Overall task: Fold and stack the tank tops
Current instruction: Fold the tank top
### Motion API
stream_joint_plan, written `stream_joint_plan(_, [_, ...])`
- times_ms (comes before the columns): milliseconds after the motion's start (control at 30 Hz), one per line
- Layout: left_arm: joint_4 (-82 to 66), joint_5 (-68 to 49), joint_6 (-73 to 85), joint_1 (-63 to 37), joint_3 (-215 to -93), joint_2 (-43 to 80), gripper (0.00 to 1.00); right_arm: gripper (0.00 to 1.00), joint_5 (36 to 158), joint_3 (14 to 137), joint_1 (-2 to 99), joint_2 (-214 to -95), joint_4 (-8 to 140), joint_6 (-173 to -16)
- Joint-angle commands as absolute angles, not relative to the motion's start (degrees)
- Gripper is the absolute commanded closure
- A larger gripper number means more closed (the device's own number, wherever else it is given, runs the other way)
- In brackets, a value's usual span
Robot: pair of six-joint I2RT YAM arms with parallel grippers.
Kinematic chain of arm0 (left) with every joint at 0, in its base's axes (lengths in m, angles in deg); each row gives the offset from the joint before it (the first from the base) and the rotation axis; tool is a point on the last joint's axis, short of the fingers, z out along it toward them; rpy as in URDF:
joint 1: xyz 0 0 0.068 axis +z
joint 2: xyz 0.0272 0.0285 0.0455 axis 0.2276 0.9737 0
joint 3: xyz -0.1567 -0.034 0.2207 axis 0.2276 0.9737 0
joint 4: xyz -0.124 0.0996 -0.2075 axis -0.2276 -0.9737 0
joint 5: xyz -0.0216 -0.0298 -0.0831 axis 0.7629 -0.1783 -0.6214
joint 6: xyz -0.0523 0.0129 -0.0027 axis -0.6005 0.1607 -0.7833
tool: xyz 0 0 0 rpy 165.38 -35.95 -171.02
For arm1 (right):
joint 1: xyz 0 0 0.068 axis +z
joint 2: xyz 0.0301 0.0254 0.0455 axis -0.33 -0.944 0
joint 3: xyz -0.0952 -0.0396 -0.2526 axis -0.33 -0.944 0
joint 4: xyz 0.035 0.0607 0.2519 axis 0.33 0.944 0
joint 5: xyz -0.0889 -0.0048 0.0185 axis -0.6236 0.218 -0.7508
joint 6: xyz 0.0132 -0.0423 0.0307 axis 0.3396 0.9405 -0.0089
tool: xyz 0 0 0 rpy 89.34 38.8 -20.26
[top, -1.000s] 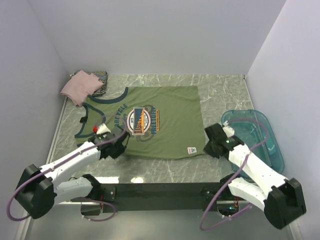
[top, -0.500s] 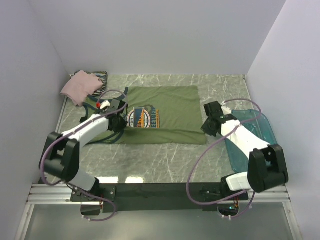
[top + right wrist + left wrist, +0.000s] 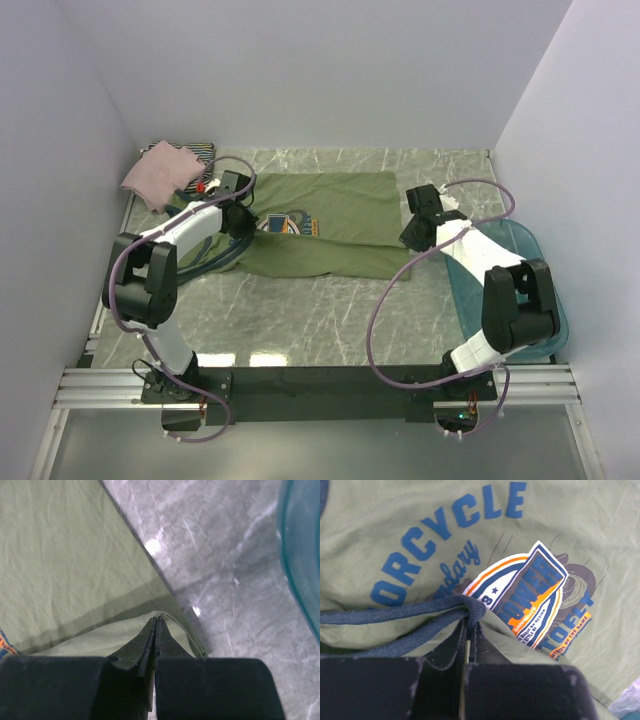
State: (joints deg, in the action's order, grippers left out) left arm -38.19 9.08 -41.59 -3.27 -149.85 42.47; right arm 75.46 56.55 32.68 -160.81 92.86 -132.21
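The olive-green tank top point(image 3: 335, 205) lies mid-table, its near half lifted and doubled over towards the back. My left gripper point(image 3: 243, 218) is shut on its navy-trimmed edge; in the left wrist view the left gripper point(image 3: 468, 623) pinches that trim point(image 3: 445, 607) just over the blue-orange print point(image 3: 540, 595). On the other side, my right gripper point(image 3: 412, 232) is shut on the shirt's hem corner, and the right wrist view shows the right gripper point(image 3: 156, 620) pinching the olive cloth point(image 3: 65, 545). A pale pink tank top point(image 3: 158, 173) lies folded at the back left on a striped one point(image 3: 204, 154).
A translucent teal tub point(image 3: 548, 300) stands at the right behind the right arm, and its rim point(image 3: 302, 555) shows in the right wrist view. Grey marble tabletop point(image 3: 330, 310) lies bare between the shirt and the arm bases. White walls close in on three sides.
Both grippers have carried the olive tank top's near edge away from the bases towards the back, folding it over itself. The print is now partly covered.
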Motion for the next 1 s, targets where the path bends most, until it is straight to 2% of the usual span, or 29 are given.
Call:
stream_joint_plan(0, [-38.5,8.0,-40.6,-3.3,-152.3,43.6,0.99,1.00,74.6,59.5,32.1,-162.0,91.0,-131.0])
stream_joint_plan(567, [-39.4,9.9,-42.3,-3.2,-150.0,43.3,0.99,1.00,75.8,64.0,31.8,-168.4,89.5,-129.3])
stream_joint_plan(700, [-37.8,9.4,-42.3,-2.8,-148.5,42.7,0.99,0.83,76.2,63.9,31.8,-169.2,88.5,-129.0])
stream_joint_plan(833, [-37.2,8.5,-42.0,-2.1,-149.1,43.0,0.98,0.74,76.0,65.5,31.8,-169.7,88.8,-128.5])
stream_joint_plan(900, [-36.7,8.1,-41.8,-1.9,-149.3,42.9,0.91,0.67,75.6,66.8,31.8,-170.3,90.3,-128.3])
stream_joint_plan(933, [-36.4,7.9,-41.6,-1.8,-149.0,42.6,0.76,0.63,74.8,67.4,31.9,-170.1,90.8,-128.2])
stream_joint_plan(967, [-35.8,7.7,-41.0,-1.7,-148.6,41.2,0.67,0.59,74.5,68.2,31.8,-169.6,91.4,-128.1])
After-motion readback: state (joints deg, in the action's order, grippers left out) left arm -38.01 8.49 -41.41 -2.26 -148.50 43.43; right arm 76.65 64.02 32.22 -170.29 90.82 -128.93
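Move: The near edge of the tank top is already folded over, held a few centimetres above the cloth. Its navy trim goes down on the cloth about 2 cm straight below the left hand, with the printed badge 10 cm right and 3 cm ahead. The right hand's hem goes to a spot roughly 4 cm ahead, 1 cm left and 2 cm below; the far hem corner is some 18 cm ahead and 2 cm left, the teal bin's middle 25 cm right and 11 cm back. The held hem is drawn forward about 4 cm over the lower layer by the right hand, sinking nearly 2 cm before rising slightly at the end; its fingers open to let go of the hem over the last third. The navy trim stays almost in place in the left hand, which eases down some 1.5 cm and only starts to open at the very end, the trim still between its fingertips. ##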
